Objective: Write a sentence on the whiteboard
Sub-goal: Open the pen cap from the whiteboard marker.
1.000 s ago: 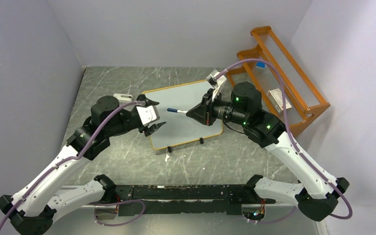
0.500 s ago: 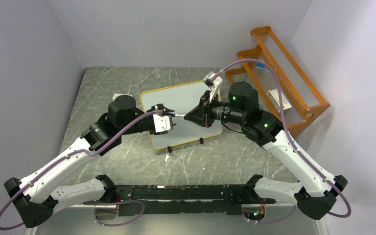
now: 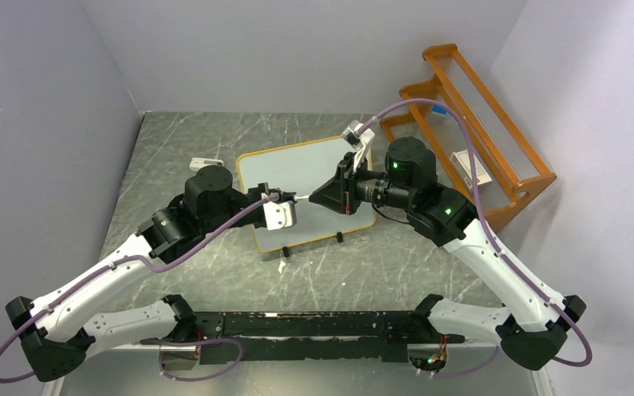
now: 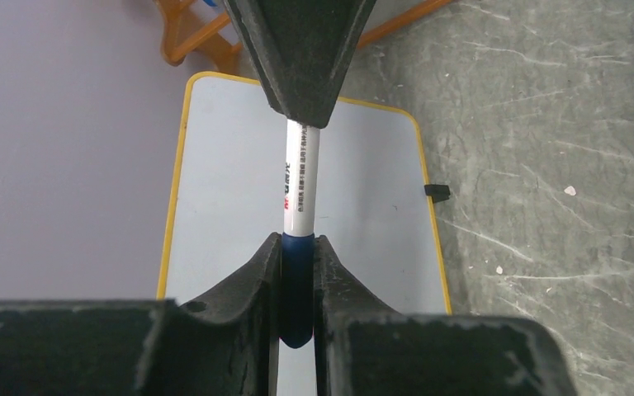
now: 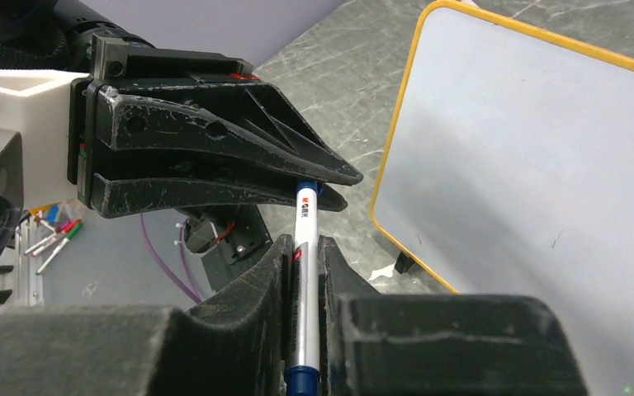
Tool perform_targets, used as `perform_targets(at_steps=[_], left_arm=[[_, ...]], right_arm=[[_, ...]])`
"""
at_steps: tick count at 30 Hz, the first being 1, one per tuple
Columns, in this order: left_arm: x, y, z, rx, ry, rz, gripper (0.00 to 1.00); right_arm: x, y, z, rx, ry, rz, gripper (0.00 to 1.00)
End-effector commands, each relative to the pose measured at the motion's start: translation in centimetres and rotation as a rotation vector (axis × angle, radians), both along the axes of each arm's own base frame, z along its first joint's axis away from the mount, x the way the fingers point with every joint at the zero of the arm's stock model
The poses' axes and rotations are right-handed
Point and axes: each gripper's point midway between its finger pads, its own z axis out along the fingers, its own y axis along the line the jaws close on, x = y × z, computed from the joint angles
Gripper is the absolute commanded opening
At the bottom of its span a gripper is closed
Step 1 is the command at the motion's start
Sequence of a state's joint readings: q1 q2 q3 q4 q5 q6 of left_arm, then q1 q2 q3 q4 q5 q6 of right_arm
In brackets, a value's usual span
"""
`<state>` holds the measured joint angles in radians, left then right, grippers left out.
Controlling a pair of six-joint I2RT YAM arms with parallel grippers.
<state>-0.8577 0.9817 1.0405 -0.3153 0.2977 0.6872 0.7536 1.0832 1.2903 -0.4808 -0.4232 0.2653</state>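
Note:
The whiteboard (image 3: pixel 314 161) lies flat on the marble table, yellow-framed, and no sentence shows on its white face (image 4: pixel 231 181) (image 5: pixel 528 148). Above it a white marker (image 3: pixel 301 198) hangs level between the two arms. My right gripper (image 3: pixel 320 195) (image 5: pixel 305 243) is shut on the marker's white barrel (image 5: pixel 305 223). My left gripper (image 3: pixel 287 203) (image 4: pixel 298 243) is shut on the marker's blue cap (image 4: pixel 297 280), pointing down, crosswise to the right gripper (image 4: pixel 301 91). In the right wrist view the left gripper (image 5: pixel 330 183) covers the cap end.
An orange wooden rack (image 3: pixel 470 124) stands at the back right by the wall. A small white eraser (image 3: pixel 205 163) lies left of the board. A white scrap (image 3: pixel 281 266) lies on the table near the board's black feet (image 3: pixel 339 238).
My left arm has swung right to the marker, and its jaws have gone from wide open to closed on the blue cap. The right arm has barely moved.

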Motion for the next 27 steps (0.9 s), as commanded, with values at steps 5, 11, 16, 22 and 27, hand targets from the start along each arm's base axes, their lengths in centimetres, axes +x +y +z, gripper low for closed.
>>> perform_targets(at_steps=[5, 11, 16, 22, 27], left_arm=[[1.9, 3.7, 0.0, 0.04, -0.086, 0.195, 0.05], [2.6, 6.7, -1.1, 0.111, -0.115, 0.317, 0.05], [2.9, 7.9, -1.4, 0.145, -0.124, 0.365, 0.05], [4.0, 10.3, 0.1, 0.076, -0.117, 0.541, 0.05], [5.6, 13.7, 0.0, -0.012, -0.045, 0.783, 0.05]], right_arm=[[-1.8, -1.0, 0.7, 0.015, -0.004, 0.037, 0.0], [-2.4, -2.2, 0.6, -0.017, -0.02, 0.031, 0.0], [-3.0, -2.4, 0.1, -0.031, -0.009, 0.065, 0.0], [-2.2, -2.8, 0.4, 0.014, -0.062, 0.003, 0.0], [-0.7, -3.4, -0.3, 0.039, -0.11, -0.092, 0.0]])
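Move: The left fingers already pinch the blue pen cap, and the right fingers hold the marker, its middle about 6 cm right of the left hand, 1 cm back and roughly level. From the right hand, the pen cap lies some 6 cm left and 1 cm ahead. The whiteboard's middle is roughly 20 cm ahead of the left hand, 2 cm to its right and 29 cm below. Left hand pulls the pinched cap 10 cm left and forward off the marker; right, still gripping, draws right and back. ##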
